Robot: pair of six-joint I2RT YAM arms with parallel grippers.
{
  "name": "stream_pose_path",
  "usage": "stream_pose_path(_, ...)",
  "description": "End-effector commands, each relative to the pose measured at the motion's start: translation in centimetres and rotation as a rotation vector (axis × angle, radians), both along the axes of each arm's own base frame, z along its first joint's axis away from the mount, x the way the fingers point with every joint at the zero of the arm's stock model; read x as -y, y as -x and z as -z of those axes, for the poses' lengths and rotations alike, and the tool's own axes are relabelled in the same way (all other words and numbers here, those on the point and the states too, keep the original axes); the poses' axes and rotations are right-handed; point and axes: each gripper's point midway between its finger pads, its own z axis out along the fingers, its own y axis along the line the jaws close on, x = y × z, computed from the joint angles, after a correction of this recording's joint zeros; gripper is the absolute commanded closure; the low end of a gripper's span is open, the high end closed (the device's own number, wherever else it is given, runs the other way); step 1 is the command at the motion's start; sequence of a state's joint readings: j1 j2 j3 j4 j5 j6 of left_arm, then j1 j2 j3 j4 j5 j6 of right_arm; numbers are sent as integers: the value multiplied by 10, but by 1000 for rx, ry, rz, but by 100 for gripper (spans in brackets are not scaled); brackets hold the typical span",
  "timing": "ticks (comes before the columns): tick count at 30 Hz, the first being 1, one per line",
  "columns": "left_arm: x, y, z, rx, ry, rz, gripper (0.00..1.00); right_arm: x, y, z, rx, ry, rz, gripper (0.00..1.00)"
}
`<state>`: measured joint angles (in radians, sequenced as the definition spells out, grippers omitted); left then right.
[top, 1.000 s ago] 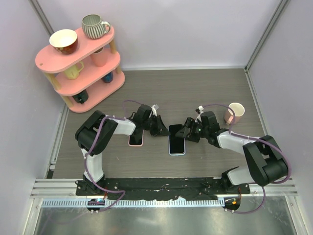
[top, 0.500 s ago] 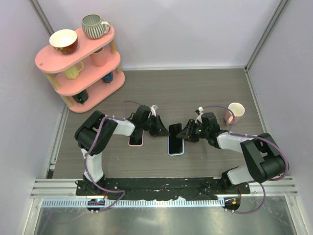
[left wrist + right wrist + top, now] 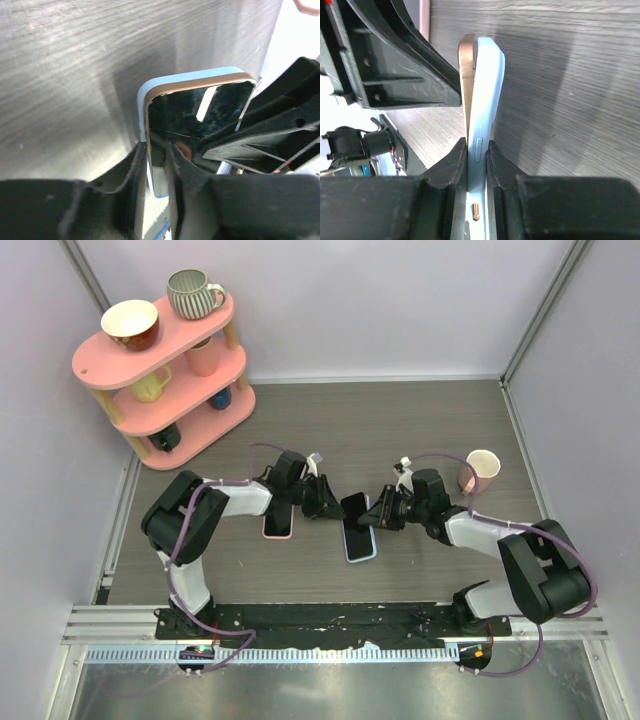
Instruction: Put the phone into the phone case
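A black-screened phone with a gold rim [image 3: 352, 510] sits tilted in a light blue phone case [image 3: 362, 546] at mid table. My left gripper [image 3: 328, 508] is shut on the phone's left edge. In the left wrist view [image 3: 157, 162] the dark screen [image 3: 200, 107] stands in front of the blue case [image 3: 142, 97]. My right gripper [image 3: 379, 518] is shut on the case's right side. In the right wrist view [image 3: 476, 155] the case [image 3: 487, 85] shows edge-on, with the gold phone edge [image 3: 466, 60] parted from it at the far end.
A pink-rimmed flat item [image 3: 278, 525] lies under my left arm. A cream and pink mug [image 3: 481, 471] stands at the right. A pink three-tier shelf [image 3: 160, 347] with mugs and a bowl stands at the back left.
Both grippers shifted slightly left. The phone's far end has swung left and risen away from the blue case, which lay aligned under it before.
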<state>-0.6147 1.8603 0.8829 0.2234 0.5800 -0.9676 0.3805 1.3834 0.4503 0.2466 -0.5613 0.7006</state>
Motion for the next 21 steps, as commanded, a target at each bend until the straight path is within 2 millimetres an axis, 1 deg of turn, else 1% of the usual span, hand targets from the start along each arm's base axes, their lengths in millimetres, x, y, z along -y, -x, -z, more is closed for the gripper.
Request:
stream_pose_path(1, -15, -18, -65, 116, 15, 5, 71, -16, 0, -59, 200, -113, -125, 99)
stream_pose_path(2, -21, -28, -85, 198, 8, -11, 68, -16, 1, -65, 220, -121, -134, 99)
stream_pose_path(3, -33, -32, -91, 213, -20, -31, 61, -17, 3, -75, 246, -138, -151, 99)
stream_pose_path(5, -49, -34, -101, 261, -51, -41, 55, -18, 8, -96, 310, -168, -170, 99)
stream_pose_path(6, -58, -35, -123, 312, -19, -52, 47, -18, 11, -104, 327, -186, -185, 99)
stream_pose_path(7, -61, -32, -130, 326, 5, -44, 43, -17, 15, -117, 364, -203, -194, 99)
stream_pose_path(8, -67, -33, -141, 352, 36, -46, 38, -17, 17, -123, 376, -214, -202, 99)
stream_pose_path(9, -66, -21, -159, 379, 102, 8, 29, -17, 19, -132, 395, -227, -212, 99)
stream_pose_path(10, -67, -17, -167, 400, 133, 23, 25, -19, 25, -142, 414, -256, -240, 99)
stream_pose_path(11, -68, -13, -173, 412, 159, 45, 19, -19, 29, -156, 453, -282, -253, 99)
stream_pose_path(12, -66, 1, -184, 427, 211, 113, 18, -21, 34, -166, 448, -320, -256, 99)
stream_pose_path(14, -63, 11, -193, 447, 266, 158, 18, -22, 45, -195, 539, -394, -296, 99)
stream_pose_path(15, -62, 18, -201, 408, 316, 152, 17, -22, 50, -203, 522, -433, -293, 99)
stream_pose_path(16, -59, 27, -214, 466, 395, 199, 17, -22, 52, -215, 570, -459, -301, 99)
stream_pose_path(17, -59, 31, -220, 469, 432, 203, 17, -22, 56, -222, 580, -480, -309, 99)
stream_pose_path(18, -57, 33, -233, 521, 477, 218, 17, -22, 58, -226, 567, -501, -310, 99)
stream_pose_path(19, -58, 40, -234, 486, 501, 222, 17, -22, 60, -234, 593, -522, -321, 99)
stream_pose_path(21, -55, 46, -239, 501, 522, 245, 17, -23, 63, -239, 594, -542, -329, 99)
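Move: The phone with its blue case is in the right hand's fingers at its right edge, the middle about 2 cm to that hand's left, 2 cm back and a little lower. From the left hand, at the opposite edge, that middle lies some 3 cm right and 2 cm back. The pink-cased phone lies about 13 cm left of the left hand and 1 cm ahead, on the table; the pink mug stands roughly 23 cm right of the right hand and 10 cm ahead. Both hands rise some 18 cm, the right still pinching the cased phone and tilting, the left opening wide. ##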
